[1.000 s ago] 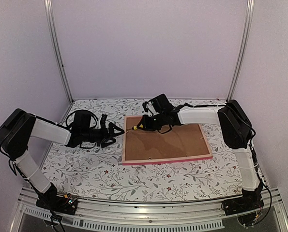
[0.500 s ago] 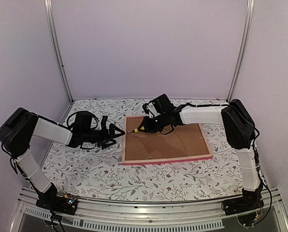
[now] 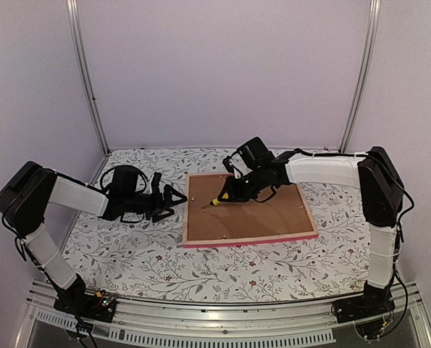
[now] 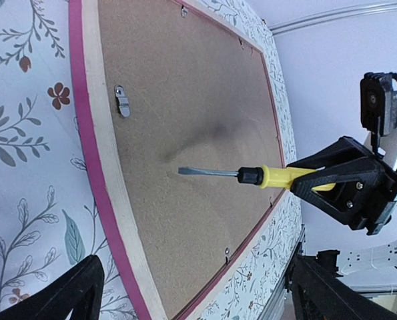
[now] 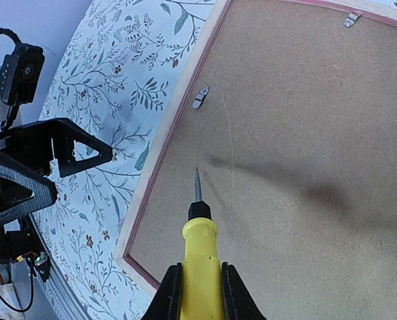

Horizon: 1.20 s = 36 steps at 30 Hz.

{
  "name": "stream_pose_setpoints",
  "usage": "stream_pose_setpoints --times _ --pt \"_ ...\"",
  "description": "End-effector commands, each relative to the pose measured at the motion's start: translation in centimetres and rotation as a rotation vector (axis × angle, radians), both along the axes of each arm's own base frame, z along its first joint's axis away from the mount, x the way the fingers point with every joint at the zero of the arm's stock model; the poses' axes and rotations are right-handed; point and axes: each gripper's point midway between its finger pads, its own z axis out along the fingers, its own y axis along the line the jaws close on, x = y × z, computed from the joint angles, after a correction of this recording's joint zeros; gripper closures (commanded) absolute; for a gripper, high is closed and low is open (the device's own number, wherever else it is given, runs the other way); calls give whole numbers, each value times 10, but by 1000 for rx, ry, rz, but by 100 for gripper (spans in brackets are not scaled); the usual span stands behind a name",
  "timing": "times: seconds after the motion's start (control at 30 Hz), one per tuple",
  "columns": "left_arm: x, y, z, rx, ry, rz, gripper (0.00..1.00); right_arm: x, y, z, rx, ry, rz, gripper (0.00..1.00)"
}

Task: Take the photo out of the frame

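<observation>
The frame, pink-edged, lies face down on the table with its brown backing board up. The photo is hidden under the board. My right gripper hovers over the board's left half, shut on a yellow-handled screwdriver whose blade points at the frame's left side. The blade tip hangs above the board, short of a metal turn clip. My left gripper stands open just left of the frame, empty. In the left wrist view the screwdriver floats above the board near another view of that clip.
Small metal clips sit along the frame's long edges. The floral tablecloth surrounds the frame. Purple walls and metal posts close in the back and sides.
My right gripper has carried the screwdriver rightward and toward the near side, from the frame's left edge to farther in over the board. The left arm has barely shifted.
</observation>
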Motion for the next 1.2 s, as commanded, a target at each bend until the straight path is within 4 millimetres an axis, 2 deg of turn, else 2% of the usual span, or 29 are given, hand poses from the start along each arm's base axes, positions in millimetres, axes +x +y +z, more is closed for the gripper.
stream_pose_setpoints --times 0.0,0.23,0.43,0.6,0.73,1.17 --pt "-1 -10 19 -7 -55 -43 1 -24 -20 16 -39 7 31 100" --pt "-7 -22 28 -13 -75 -85 1 -65 -35 3 -135 71 115 100" --pt "-17 -40 40 -34 -85 -141 1 -88 -43 -1 -168 101 155 100" --pt "-30 -54 35 -45 -63 -193 1 -98 -42 -1 -172 111 194 100" --pt "-37 -60 26 -36 -41 -212 1 -103 -48 -3 -193 118 201 100" --pt "-41 -60 -2 40 32 -211 1 -115 -76 -14 -304 141 213 100"
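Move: The metal clip on the frame's near edge lies about 10 cm back from the right hand, level with it sideways and some 10 cm below. The left-edge clip is roughly 7 cm ahead of that hand and 11 cm to its left. The frame's near-left corner sits about 13 cm back and 13 cm left, both also about 10 cm below. From the left hand the near-edge clip is some 9 cm back, 15 cm right and 8 cm down. The near-edge clip is approached by the screwdriver, still gripped by its yellow handle in the right hand, which swings back about 10 cm and to the right half as far, away from the left-edge clip, first lifting slightly, then dipping; its fingers turn steeper, with a small counter-clockwise twist. The wide-open left hand shifts right and back too, about 7 cm, arching up and down again over the frame's left edge. ##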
